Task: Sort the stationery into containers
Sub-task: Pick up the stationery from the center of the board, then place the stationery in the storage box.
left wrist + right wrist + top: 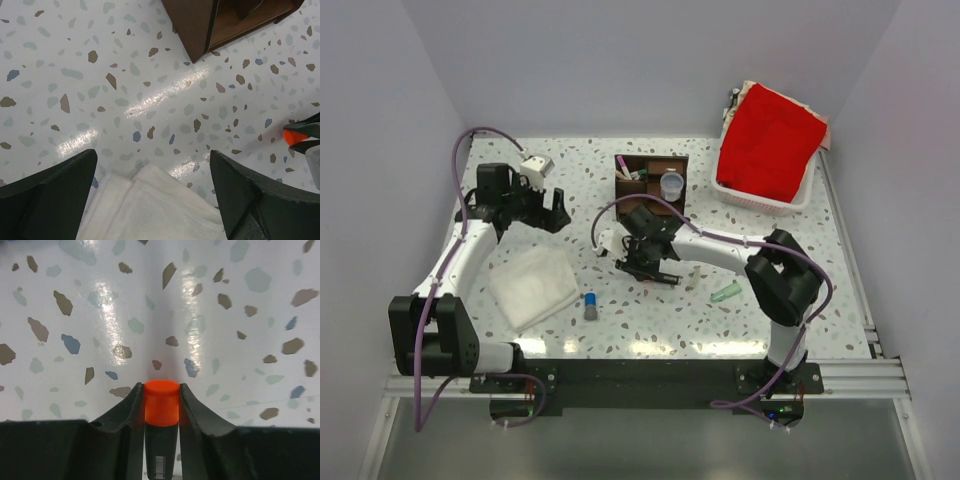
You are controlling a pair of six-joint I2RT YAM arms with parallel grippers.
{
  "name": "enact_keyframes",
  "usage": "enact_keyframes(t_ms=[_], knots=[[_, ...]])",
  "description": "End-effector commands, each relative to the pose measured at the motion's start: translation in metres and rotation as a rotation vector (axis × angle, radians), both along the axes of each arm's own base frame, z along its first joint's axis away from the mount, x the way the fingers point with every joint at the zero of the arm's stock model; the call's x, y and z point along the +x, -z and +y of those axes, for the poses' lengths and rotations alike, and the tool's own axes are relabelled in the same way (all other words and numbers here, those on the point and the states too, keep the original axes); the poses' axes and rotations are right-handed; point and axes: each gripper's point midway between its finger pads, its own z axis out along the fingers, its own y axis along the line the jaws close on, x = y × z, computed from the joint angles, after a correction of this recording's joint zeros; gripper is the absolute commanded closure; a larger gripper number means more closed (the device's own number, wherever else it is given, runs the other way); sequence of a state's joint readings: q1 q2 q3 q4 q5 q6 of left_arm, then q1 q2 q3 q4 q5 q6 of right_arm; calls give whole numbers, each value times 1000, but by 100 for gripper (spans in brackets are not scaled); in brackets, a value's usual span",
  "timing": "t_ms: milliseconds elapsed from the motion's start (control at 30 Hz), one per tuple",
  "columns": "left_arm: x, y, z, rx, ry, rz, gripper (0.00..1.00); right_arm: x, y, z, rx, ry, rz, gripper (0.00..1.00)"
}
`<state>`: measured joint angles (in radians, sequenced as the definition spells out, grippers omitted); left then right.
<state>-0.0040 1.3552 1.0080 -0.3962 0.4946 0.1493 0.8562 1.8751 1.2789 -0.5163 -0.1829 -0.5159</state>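
An orange-and-black highlighter [161, 405] sits between the fingers of my right gripper [161, 390], which is shut on its orange cap, low over the table. In the top view that gripper [646, 266] is just in front of the dark brown wooden organizer [650, 160]. The organizer holds a small bluish pot [671, 184] and thin pens [626, 172]. A blue-capped grey stick [590, 305] and a mint-green piece [725, 293] lie loose on the table. My left gripper [152, 200] hangs open over the edge of a white cloth [160, 210], empty. The orange cap [295, 136] also shows at the right edge of the left wrist view.
The white folded cloth [532, 287] lies front left. A white basket [760, 198] with a red cloth [770, 145] stands at the back right. The organizer's corner [197, 30] shows at the top of the left wrist view. Walls close in the table on three sides.
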Motion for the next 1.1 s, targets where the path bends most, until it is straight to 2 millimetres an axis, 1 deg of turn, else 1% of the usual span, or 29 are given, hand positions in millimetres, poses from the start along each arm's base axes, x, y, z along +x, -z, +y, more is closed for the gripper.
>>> enact_keyframes(t_ms=[0,67,100,133,167,200,233,267,300,333,367,400,433,500,533,567,600,633,667,700,733,767,800,833,900,933,1000,1033,1067], knots=[[23,-35,-1,-9,6,-108,0,22,-86,30,140,-45,-98,87],[25,-38,-2,-16,8,-110,0,32,-116,39,212,-32,-117,87],[29,-43,7,-21,-17,-118,0,45,-147,49,275,-26,-156,87],[31,-44,7,-26,-19,-118,0,50,-162,55,320,-8,-155,87],[32,-44,7,-35,-20,-113,0,66,-177,53,363,30,-162,87],[34,-47,9,-42,-26,-115,0,84,-206,62,452,50,-202,87],[35,-49,8,-50,-26,-113,0,96,-221,63,527,121,-178,87],[37,-47,8,-54,-25,-106,0,116,-239,55,610,169,-172,88],[39,-52,7,-58,-22,-113,0,139,-268,59,727,201,-239,91],[41,-52,6,-62,-21,-110,0,149,-285,57,812,262,-233,96],[42,-52,5,-65,-15,-106,0,167,-301,45,876,301,-283,96],[45,-57,5,-64,-10,-118,0,181,-321,44,988,295,-379,96],[46,-57,5,-55,3,-126,0,187,-331,40,1052,316,-407,100],[50,-58,5,-42,22,-136,0,204,-341,33,1146,332,-503,100],[53,-53,5,-31,30,-132,0,213,-330,36,1148,336,-509,100],[57,-56,6,-25,35,-141,0,217,-328,37,1169,347,-494,100],[59,-54,6,-21,39,-134,0,220,-334,38,1210,346,-505,100],[64,-48,7,-15,40,-119,0,225,-331,38,1228,351,-505,100],[70,-53,8,-10,38,-129,0,231,-323,40,1236,355,-500,100],[73,-52,9,-10,35,-121,0,232,-327,41,1274,348,-508,100],[79,-45,10,-5,28,-101,0,234,-327,42,1289,348,-507,100],[85,-50,11,0,24,-112,0,238,-319,44,1295,356,-494,100],[87,-49,10,3,22,-104,0,239,-323,46,1327,351,-498,100],[91,-44,12,26,23,-100,0,241,-321,46,1335,351,-500,100],[95,-46,8,59,42,-111,0,243,-317,49,1364,338,-515,100],[98,-41,11,84,40,-107,0,245,-315,49,1370,333,-525,100],[102,-43,13,97,40,-106,0,248,-309,49,1378,317,-564,100],[103,-40,4,111,62,-104,0,249,-308,48,1380,308,-585,100],[105,-40,3,121,66,-106,0,249,-304,49,1377,301,-598,100]])
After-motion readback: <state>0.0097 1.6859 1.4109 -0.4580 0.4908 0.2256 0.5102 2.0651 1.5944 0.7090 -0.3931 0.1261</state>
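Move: The right hand already grips the orange-capped marker close to the table. The pen compartment of the brown organizer lies about 21 cm ahead of this hand, 2 cm to its left and some 3 cm higher; the clear cup on the organizer is about 9 cm to the right of that compartment and level with it, and the basket with the red cloth stands about 27 cm ahead and 28 cm to the right of the hand. From the empty left hand, the pen compartment is roughly 11 cm ahead, 16 cm to the right and 9 cm lower. Keeping its pinch on the marker's orange end, the right hand swings it up off the board, first steeply up and a little left, then mostly forward, to high above the organizer's pen side: up about 27 cm and forward 25, easing down slightly at the end while the wrist rolls some 70 degrees, so that the fingers come round from pointing down to pointing left, about level. Meanwhile the left hand, open and empty, goes forward about 9 cm on the organizer's left, rising a few centimetres early on. ##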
